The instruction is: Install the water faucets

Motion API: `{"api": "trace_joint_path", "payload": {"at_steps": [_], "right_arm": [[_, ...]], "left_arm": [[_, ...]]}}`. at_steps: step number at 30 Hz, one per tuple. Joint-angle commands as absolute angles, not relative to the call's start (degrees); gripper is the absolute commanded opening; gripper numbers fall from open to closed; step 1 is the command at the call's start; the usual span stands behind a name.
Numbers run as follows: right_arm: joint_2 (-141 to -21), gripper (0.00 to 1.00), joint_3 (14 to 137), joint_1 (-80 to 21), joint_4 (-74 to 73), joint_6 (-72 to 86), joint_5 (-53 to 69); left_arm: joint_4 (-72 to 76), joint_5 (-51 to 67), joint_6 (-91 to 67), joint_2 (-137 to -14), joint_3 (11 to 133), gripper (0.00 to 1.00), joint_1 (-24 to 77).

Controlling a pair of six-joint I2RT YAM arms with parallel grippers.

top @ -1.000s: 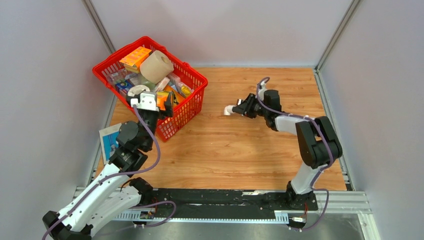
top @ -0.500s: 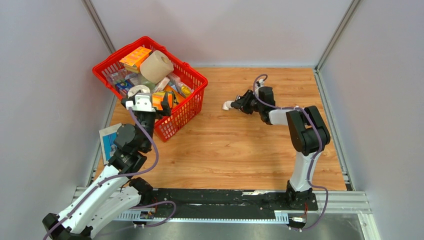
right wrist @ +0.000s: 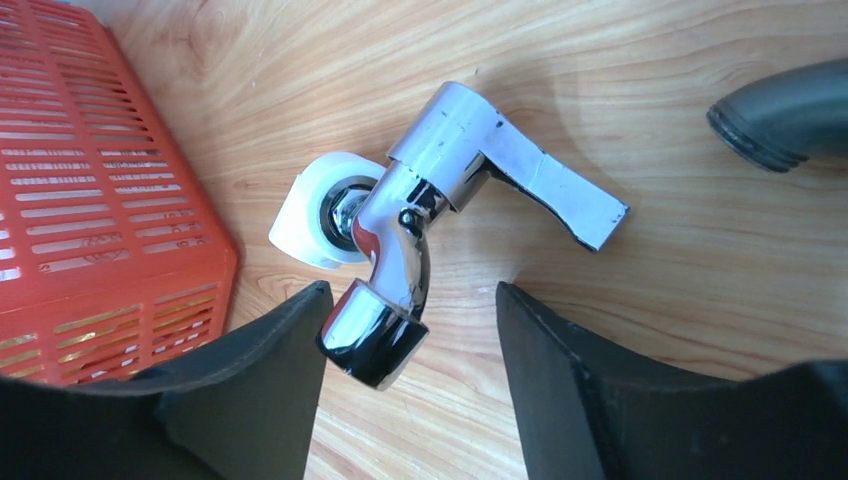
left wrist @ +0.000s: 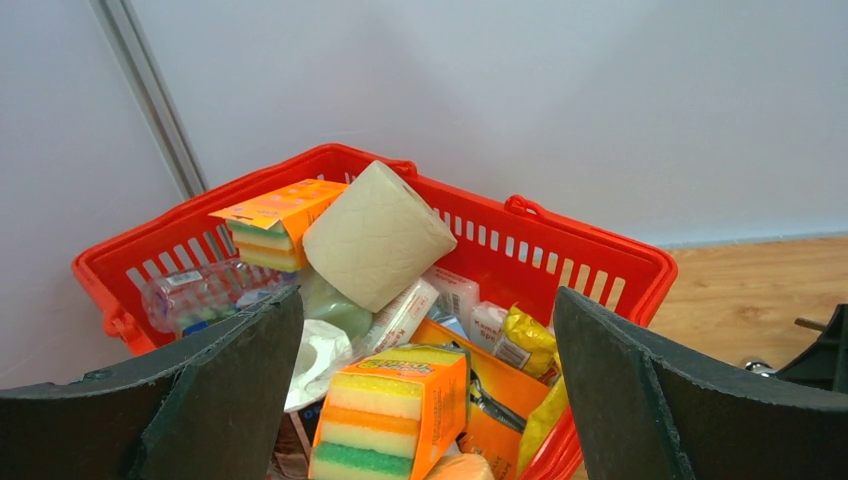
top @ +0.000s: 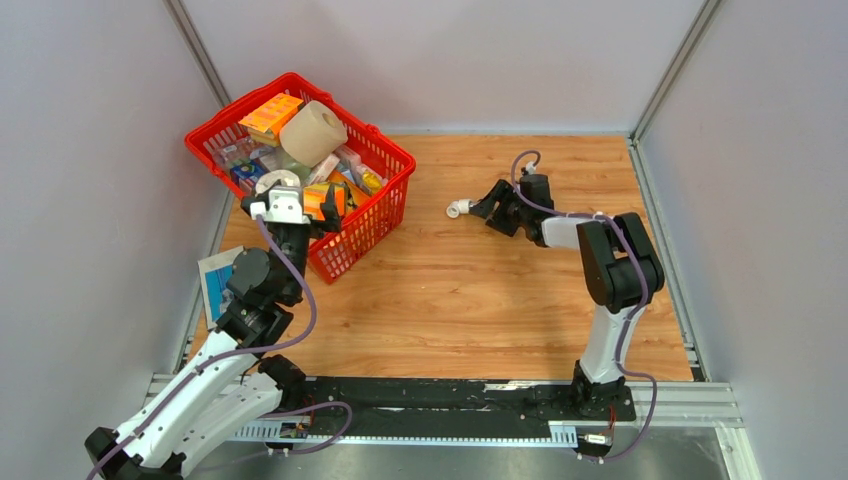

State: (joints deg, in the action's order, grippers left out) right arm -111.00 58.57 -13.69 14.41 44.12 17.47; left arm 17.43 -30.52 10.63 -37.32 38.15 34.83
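A shiny silver water faucet (right wrist: pixel 420 220) lies on the wooden table with a white plastic fitting (right wrist: pixel 315 215) on its threaded end. My right gripper (right wrist: pixel 412 325) is open, and the spout sits between the fingers close to the left one. From above, this faucet (top: pixel 460 209) lies just left of my right gripper (top: pixel 487 208) at mid table. My left gripper (left wrist: pixel 425 300) is open with nothing in it, hanging over the near side of the red basket (left wrist: pixel 600 235). From above, my left gripper (top: pixel 297 205) is at the basket's near rim. The spout end of a dark grey faucet shows.
The red basket (top: pixel 385 150) at the back left holds a paper roll (left wrist: pixel 375 235), sponge packs (left wrist: pixel 390 420), a bottle and packets. A blue and white leaflet (top: pixel 215 280) lies left of it. The dark grey faucet's end (right wrist: pixel 790 110) shows beyond the silver faucet. Grey walls stand round the table.
My right gripper has opened and let go of the silver faucet, which now lies on the table. The right arm swung left and lowered first. My left gripper opened a little wider.
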Motion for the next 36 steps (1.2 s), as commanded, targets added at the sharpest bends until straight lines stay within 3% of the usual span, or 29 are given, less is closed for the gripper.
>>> {"api": "trace_joint_path", "payload": {"at_steps": [1,18,26,36], "right_arm": [[-107.15,0.70,59.86,-13.71,8.01,40.35,13.72],[-91.16,0.94,55.81,-13.45,-5.80,28.48,2.12],[-70.52,1.00,51.60,-13.27,-7.03,21.72,-11.76],[-40.90,1.00,46.41,-13.36,-7.38,16.44,-30.74]], "left_arm": [[18.90,-30.15,11.25,-36.30,38.14,1.00,34.54],[17.32,-31.11,8.97,-35.77,39.02,1.00,34.10],[17.49,-33.13,8.88,-35.16,39.20,1.00,34.19],[23.38,-36.56,12.30,-31.04,35.95,1.00,33.93]]}}
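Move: The chrome faucet lies right at the right hand's parted fingers, about 2 cm ahead and 1 cm left, 1 cm lower; its white fitting sits some 5 cm left and 1 cm ahead of the hand, and the dark faucet about 8 cm right and 2 cm ahead. From the left hand, high by the basket, the chrome faucet is roughly 18 cm ahead, 34 cm right and 34 cm below. The opening right hand draws rightward off the chrome faucet, then climbs some 26 cm, tipping its fingers up. ##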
